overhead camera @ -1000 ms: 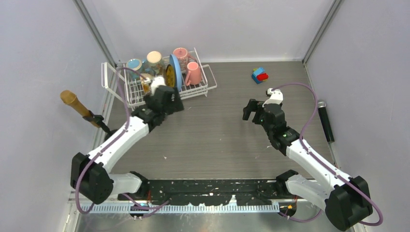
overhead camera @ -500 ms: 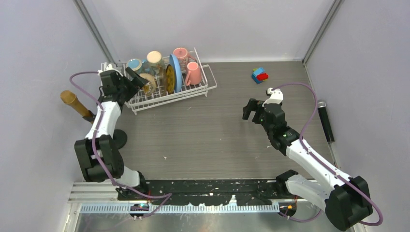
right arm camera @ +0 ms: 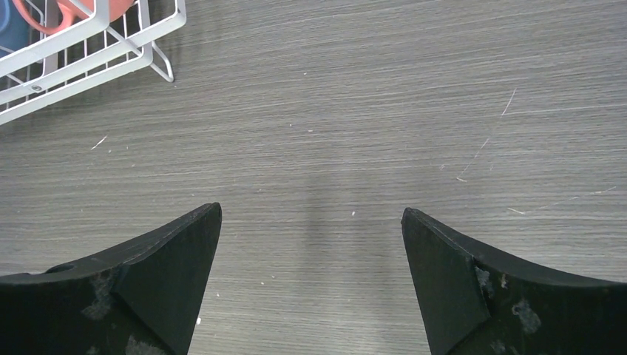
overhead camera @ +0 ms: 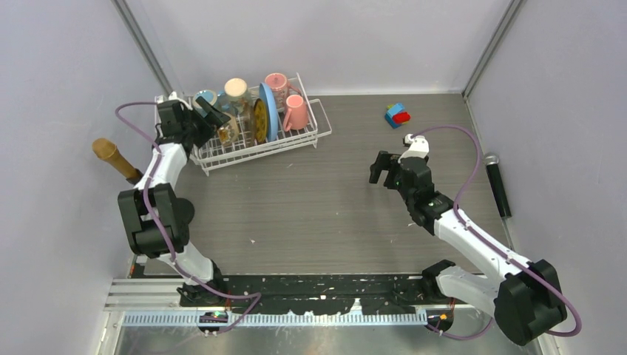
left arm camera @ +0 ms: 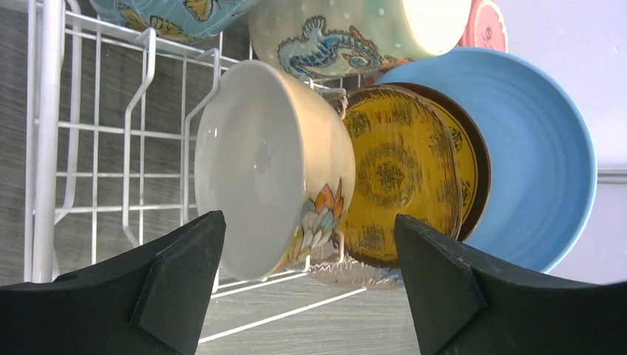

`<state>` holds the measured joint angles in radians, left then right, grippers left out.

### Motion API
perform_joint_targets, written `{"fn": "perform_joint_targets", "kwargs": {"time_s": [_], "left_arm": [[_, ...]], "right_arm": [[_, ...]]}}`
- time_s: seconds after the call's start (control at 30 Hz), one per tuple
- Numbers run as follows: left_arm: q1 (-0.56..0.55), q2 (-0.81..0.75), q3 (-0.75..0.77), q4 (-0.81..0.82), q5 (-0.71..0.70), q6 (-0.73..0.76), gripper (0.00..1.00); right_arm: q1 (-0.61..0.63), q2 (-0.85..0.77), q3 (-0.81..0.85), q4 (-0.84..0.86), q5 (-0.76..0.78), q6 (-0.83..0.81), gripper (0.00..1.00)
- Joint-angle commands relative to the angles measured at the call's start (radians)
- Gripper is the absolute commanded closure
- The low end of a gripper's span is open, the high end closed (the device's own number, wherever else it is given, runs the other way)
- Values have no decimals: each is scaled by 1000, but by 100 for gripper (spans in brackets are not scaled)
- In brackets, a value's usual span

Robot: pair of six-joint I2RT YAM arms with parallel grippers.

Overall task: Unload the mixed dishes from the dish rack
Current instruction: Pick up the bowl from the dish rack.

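Observation:
The white wire dish rack (overhead camera: 307, 134) stands at the back left. It holds a teal mug (overhead camera: 205, 98), a cream mug (overhead camera: 236, 90), two pink mugs (overhead camera: 276, 83) (overhead camera: 296, 111), a light-blue plate (overhead camera: 270, 111), a yellow plate (overhead camera: 259, 117) and a small cream bowl (overhead camera: 228, 132). My left gripper (overhead camera: 212, 118) reaches in over the rack's left end, open. In the left wrist view the bowl (left arm camera: 259, 170) lies on its side just ahead of the left gripper (left arm camera: 310, 229), with the yellow plate (left arm camera: 399, 170) and blue plate (left arm camera: 532, 163) behind. My right gripper (overhead camera: 379, 168) hovers open over bare table.
Colourful toy blocks (overhead camera: 397, 115) sit at the back right. A tan-headed microphone (overhead camera: 111, 155) lies by the left wall and a black one (overhead camera: 497, 181) by the right wall. The rack's corner (right arm camera: 89, 44) shows at the upper left of the right wrist view.
My left arm swung from in front of the rack round to its left end and now points in at the bowl; its jaws narrowed slightly. The right arm barely shifted.

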<state>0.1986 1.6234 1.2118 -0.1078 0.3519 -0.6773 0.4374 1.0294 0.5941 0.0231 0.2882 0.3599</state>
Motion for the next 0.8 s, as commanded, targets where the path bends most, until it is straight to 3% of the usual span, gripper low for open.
{"fn": "perform_joint_targets", "kwargs": {"time_s": [0.0, 0.17, 0.77], "left_arm": [[3, 47, 63, 66, 26, 2, 14], [3, 103, 93, 74, 67, -15, 34], [4, 148, 97, 131, 160, -108, 69]], "right_arm": [[4, 0, 10, 53, 15, -21, 0], [4, 11, 13, 50, 28, -28, 0], [4, 31, 44, 8, 34, -31, 0]]}}
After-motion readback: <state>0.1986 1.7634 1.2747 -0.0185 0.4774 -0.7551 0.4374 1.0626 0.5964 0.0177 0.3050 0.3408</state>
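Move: The bowl stands on edge in the dish rack, its middle some 4 cm ahead of my open left hand, 2 cm to its right and 5 cm below. From that hand, the butterfly cup is about 10 cm ahead and 3 cm left, the seahorse cup 12 cm ahead and 4 cm right, and the brown dish 6 cm ahead and 9 cm right. From my idle right hand, the bowl is roughly 38 cm left, 16 cm ahead and slightly lower. I bring my left fingers around the near part of the bowl's wall, one inside and one between it and the brown dish, reaching about 3 cm forward while dipping 2 cm, then easing rightward and slightly back up. The wrist rolls some 5–10 degrees, left side down, as the wide-open fingers close to about a third and begin to pinch the wall. ##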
